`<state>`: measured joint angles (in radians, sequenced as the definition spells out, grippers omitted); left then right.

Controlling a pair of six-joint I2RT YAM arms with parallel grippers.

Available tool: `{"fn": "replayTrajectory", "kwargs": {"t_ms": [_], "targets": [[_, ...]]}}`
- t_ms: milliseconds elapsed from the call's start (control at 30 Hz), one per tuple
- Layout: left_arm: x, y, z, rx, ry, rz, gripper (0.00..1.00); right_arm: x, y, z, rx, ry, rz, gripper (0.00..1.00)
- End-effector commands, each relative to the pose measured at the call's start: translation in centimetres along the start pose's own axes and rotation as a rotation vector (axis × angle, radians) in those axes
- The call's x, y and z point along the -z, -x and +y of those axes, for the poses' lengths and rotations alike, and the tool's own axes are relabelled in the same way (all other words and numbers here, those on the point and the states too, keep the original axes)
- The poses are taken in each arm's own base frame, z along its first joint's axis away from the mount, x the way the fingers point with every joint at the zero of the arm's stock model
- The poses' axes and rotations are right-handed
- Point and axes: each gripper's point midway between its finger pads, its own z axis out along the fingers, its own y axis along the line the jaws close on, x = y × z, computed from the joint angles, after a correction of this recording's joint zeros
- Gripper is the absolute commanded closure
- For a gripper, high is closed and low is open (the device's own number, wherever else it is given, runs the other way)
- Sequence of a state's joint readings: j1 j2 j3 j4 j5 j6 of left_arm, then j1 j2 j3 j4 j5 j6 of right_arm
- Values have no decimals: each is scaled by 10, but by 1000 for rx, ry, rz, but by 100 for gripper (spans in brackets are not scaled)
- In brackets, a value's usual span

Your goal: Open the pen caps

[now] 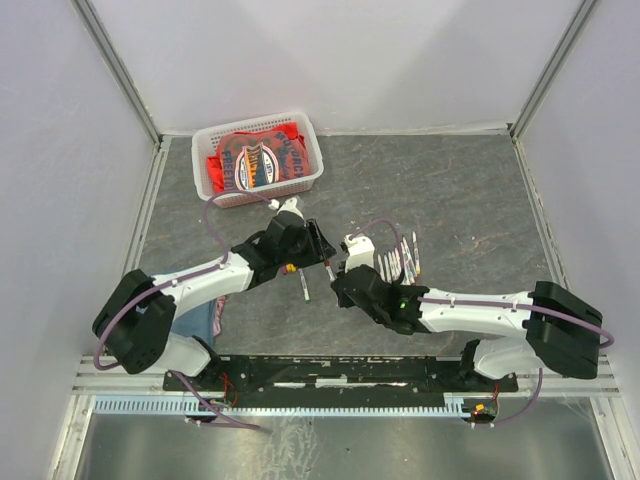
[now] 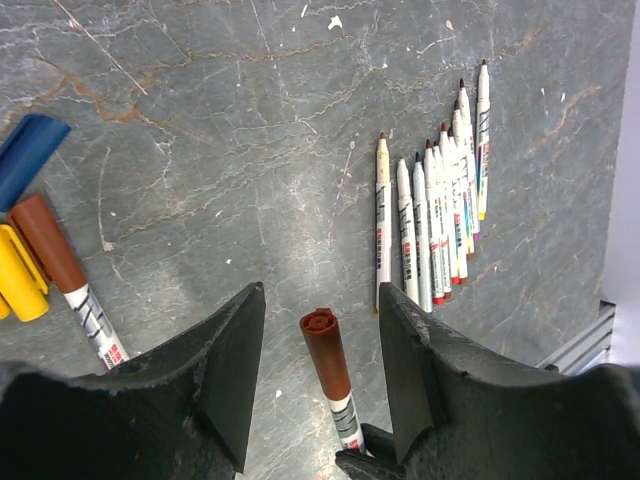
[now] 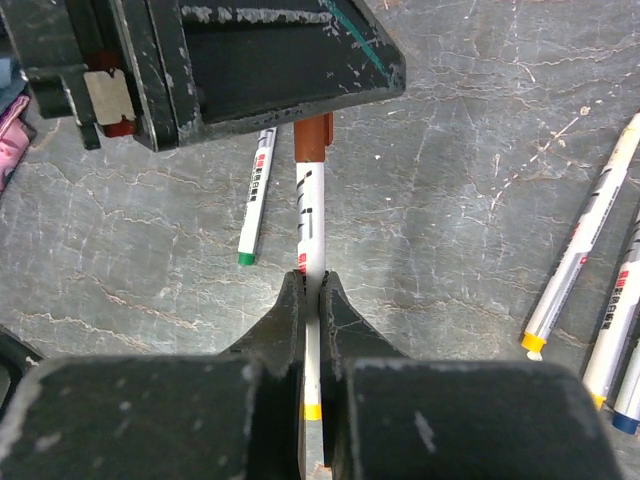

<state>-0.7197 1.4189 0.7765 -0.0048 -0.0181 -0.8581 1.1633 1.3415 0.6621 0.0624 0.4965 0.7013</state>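
My right gripper is shut on the white barrel of a pen, holding it off the table. The pen's brown cap points up between the fingers of my left gripper, which is open with a gap on each side of the cap. The right wrist view shows the same brown cap just under the left gripper's body. From above, both grippers meet at mid-table around this pen. A loose blue cap and a yellow cap lie to the left beside another brown-capped pen.
A row of several uncapped pens lies to the right, also seen from above. A single pen with a green end lies on the table. A white basket holding a red cloth stands at the back left.
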Motion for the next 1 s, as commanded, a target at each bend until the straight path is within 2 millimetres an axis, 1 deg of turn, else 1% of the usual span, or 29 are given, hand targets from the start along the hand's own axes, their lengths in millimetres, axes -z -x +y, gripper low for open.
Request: {"fn": "replayTrajectory", "kwargs": {"t_ms": [0,200,367,567,633,833,933,967], "targets": [[0,4,-15,66,-63,-18,44,4,15,14,-27,59,-55,99],[-2,4,-15,71,-59,-16,45,3,14,16,-34,73,-59,99],[-2,-2,-17,88,-83,0,53,2,14,16,-34,75,-61,99],[3,0,-16,93,-88,-13,62,2,15,17,-36,79,-66,99],[4,0,-16,91,-88,-18,66,2,14,17,-35,79,-63,99],[6,2,-15,95,-83,-29,75,1,10,15,-33,78,-57,99],[6,3,-14,95,-81,-33,76,0,8,15,-30,77,-50,99],[7,3,-14,94,-82,-33,79,0,7,14,-30,75,-48,99]]}}
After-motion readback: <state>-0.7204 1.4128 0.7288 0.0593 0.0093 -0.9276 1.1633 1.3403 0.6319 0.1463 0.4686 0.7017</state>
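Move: Between the left hand's open fingertips already stands the brown cap of the held pen, its middle about 1 cm back and 1 cm below. From the right hand, that cap is some 5 cm ahead, 3 cm left and 4 cm up. On the table, about 10 cm below the left hand, lie a capped brown pen 4 cm back and 5 cm left, loose caps 9 cm left and 1 cm back, and the uncapped pens' row straight right 17 cm. Closing from about half open to a quarter, the left fingers come in from both sides and pinch the brown cap, while that hand eases back barely 1 cm, dipping and rising again slightly. The right hand keeps its shut grip on the pen's white body, drifting just under 1 cm left, towards the left hand. ##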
